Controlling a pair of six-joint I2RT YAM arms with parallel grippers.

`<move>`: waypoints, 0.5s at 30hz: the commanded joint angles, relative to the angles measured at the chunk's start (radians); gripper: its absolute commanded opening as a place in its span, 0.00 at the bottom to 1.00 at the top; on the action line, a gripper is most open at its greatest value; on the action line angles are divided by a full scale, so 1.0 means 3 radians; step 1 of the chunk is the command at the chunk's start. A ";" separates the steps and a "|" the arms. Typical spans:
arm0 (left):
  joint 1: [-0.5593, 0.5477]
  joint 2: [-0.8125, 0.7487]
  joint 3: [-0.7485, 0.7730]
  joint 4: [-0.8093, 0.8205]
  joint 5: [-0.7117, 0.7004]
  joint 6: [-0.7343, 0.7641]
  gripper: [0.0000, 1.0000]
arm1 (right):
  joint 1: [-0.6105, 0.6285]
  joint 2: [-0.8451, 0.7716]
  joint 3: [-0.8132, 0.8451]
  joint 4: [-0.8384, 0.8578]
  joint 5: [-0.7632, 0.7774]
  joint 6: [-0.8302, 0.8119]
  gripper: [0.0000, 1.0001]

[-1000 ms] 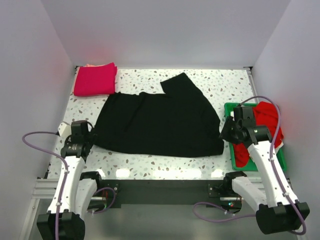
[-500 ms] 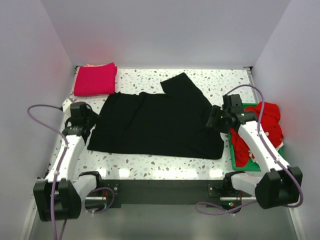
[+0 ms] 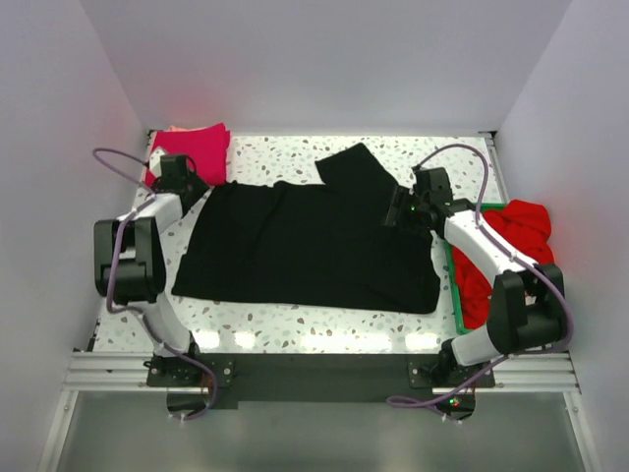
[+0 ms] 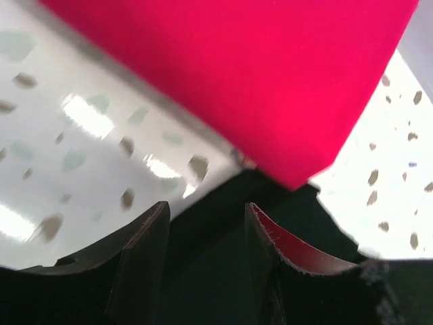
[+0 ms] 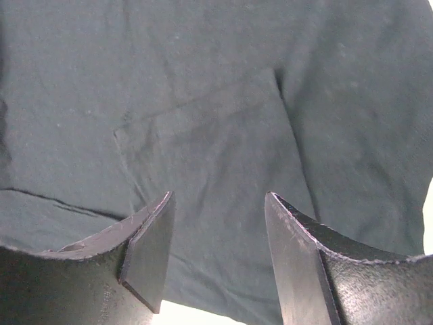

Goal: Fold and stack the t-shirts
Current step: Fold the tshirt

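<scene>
A large black t-shirt (image 3: 310, 246) lies spread flat across the middle of the table, one sleeve folded up at the far side. A folded magenta-pink t-shirt (image 3: 192, 152) lies at the far left on a peach one. A red t-shirt (image 3: 511, 246) sits bunched in the green tray. My left gripper (image 3: 189, 189) is open over the black shirt's far left corner (image 4: 203, 271), just below the pink shirt (image 4: 223, 74). My right gripper (image 3: 396, 213) is open and empty just above the black cloth (image 5: 216, 135) near its far right edge.
The green tray (image 3: 454, 295) stands at the right edge of the speckled table (image 3: 285, 152). White walls close in the left, far and right sides. A purple cable loops off each arm.
Both arms have reached far forward from the near corners. The left gripper went up to the shirt's far left corner, the right one to its far right side. The black shirt has not moved.
</scene>
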 commanded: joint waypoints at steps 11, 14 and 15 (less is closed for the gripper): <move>0.0157 0.1412 0.1502 0.0247 0.0044 -0.0008 0.51 | 0.0118 0.0346 0.0153 0.0544 -0.0123 0.0023 0.59; 0.0233 0.1493 0.1558 0.0257 0.0038 -0.0024 0.51 | 0.0128 0.0356 0.0143 0.0554 -0.0112 0.0013 0.59; 0.0254 0.1544 0.1579 0.0257 0.0048 -0.0029 0.51 | 0.0129 0.0361 0.0143 0.0549 -0.0112 0.0003 0.59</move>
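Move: The folded red t-shirt is centred some 18 cm ahead of the left hand, 5 cm to its left and about 5 cm below; its near edge lies only about 8 cm ahead. The black t-shirt's middle lies around 13 cm back and 30 cm right of that hand. From the right hand, the black t-shirt's middle is about 4 cm back, 24 cm left and 9 cm below, and its far sleeve some 19 cm ahead, 9 cm left. Drive the left gripper forward about 11 cm and down roughly 4 cm, fingers kept half open, until its tips meet the near edge of the folded red t-shirt close to its right corner and push that edge forward, easing left at the end. Meanwhile let the open right gripper, still above the black t-shirt, sink and drift forward and left, about 2 cm each. ##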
